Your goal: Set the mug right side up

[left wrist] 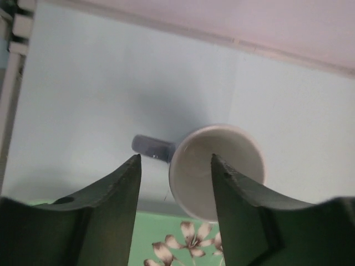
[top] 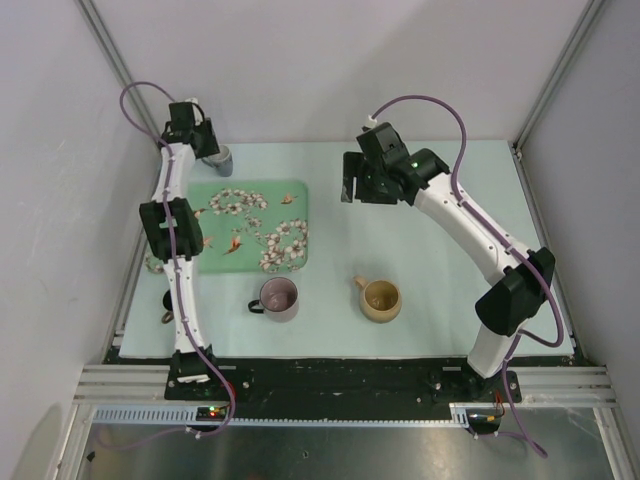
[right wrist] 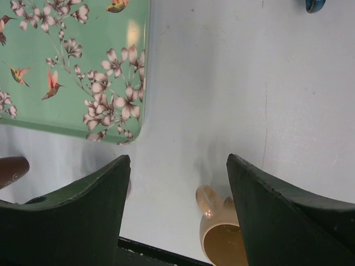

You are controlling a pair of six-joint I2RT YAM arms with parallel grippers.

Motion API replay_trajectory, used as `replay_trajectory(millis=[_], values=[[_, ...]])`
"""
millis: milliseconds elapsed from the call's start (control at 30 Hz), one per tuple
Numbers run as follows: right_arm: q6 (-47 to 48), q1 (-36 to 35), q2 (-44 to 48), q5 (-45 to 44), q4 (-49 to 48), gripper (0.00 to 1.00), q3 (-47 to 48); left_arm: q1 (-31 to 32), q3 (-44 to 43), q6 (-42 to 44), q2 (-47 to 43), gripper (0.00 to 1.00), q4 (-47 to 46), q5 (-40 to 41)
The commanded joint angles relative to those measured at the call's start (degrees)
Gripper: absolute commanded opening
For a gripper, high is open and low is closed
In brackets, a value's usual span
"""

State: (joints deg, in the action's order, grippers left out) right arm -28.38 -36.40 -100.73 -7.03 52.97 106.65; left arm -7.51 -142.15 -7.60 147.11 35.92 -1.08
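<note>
A grey-blue mug [top: 222,160] stands at the table's far left, just behind the green tray [top: 216,236]. In the left wrist view the mug [left wrist: 206,166] turns a round white end up to the camera, its blue-grey handle pointing left. I cannot tell whether that end is the mouth or the base. My left gripper [top: 209,146] hovers over it, open and empty [left wrist: 175,159], with the right finger [left wrist: 244,205] covering the mug's right side. My right gripper [top: 350,188] is open and empty, raised over mid-table [right wrist: 177,160].
A mauve mug [top: 279,298] and a tan mug [top: 381,299] stand upright near the front edge. The tan mug [right wrist: 222,244] also shows below my right gripper. The flowered tray [right wrist: 55,55] lies left of centre. A dark brown mug sits partly hidden behind the left arm.
</note>
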Motion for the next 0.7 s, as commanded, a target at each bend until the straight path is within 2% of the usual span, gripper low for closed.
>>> replay_trajectory(millis=[0,133,267,367,567,667], values=[[0.92,-0.57,-0.58,0.61,0.49,0.76,2.26,-0.56,-4.04,2.44,-5.15,0.61,-5.04,0.79],[1.54,-0.59,-0.55,0.9,0.55,0.76,2.65,-0.6,-1.54,4.15,-8.36,0.75,-5.42,0.61],[2.62,1.17,1.76,0.43,-0.65,0.78,-0.16,-0.74,4.96,6.82,-16.05,0.96,-5.43,-4.06],[3.28,4.35,7.55,0.6,-7.13,0.79,-8.65,-0.71,13.64,9.09,-25.0,0.99,-5.83,-6.9],[8.14,13.28,25.66,0.46,-23.28,0.8,-30.68,-0.64,38.04,13.22,-49.31,1.0,-8.09,-13.11],[11.24,18.74,32.7,1.71,-27.36,0.81,-38.61,-0.49,50.87,16.03,-60.13,1.0,-8.77,-14.08]])
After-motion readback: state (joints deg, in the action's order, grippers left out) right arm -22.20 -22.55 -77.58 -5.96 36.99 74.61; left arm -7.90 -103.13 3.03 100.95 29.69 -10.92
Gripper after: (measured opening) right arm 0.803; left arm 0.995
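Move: The just-set-down grey mug has its middle about 4 cm to the left hand's right, 1 cm ahead and some 5 cm below, its left rim between the half-open fingers. The green tray's middle is about 19 cm back, 11 cm right and 10 cm below; the brown mug stands some 40 cm straight back from the hand. From the right hand, the grey mug lies roughly 29 cm ahead, 40 cm left and 20 cm below. The left hand spreads its half-open fingers fully and climbs off the grey mug's left rim, almost straight up for the first 5 cm, then sweeping up and back over the green tray to end about 19 cm higher, fingertips tilting up and the wrist turning some 15 degrees clockwise. The right hand, empty, waits and then swings some 12 cm to the right, away from the tray and the grey mug. ##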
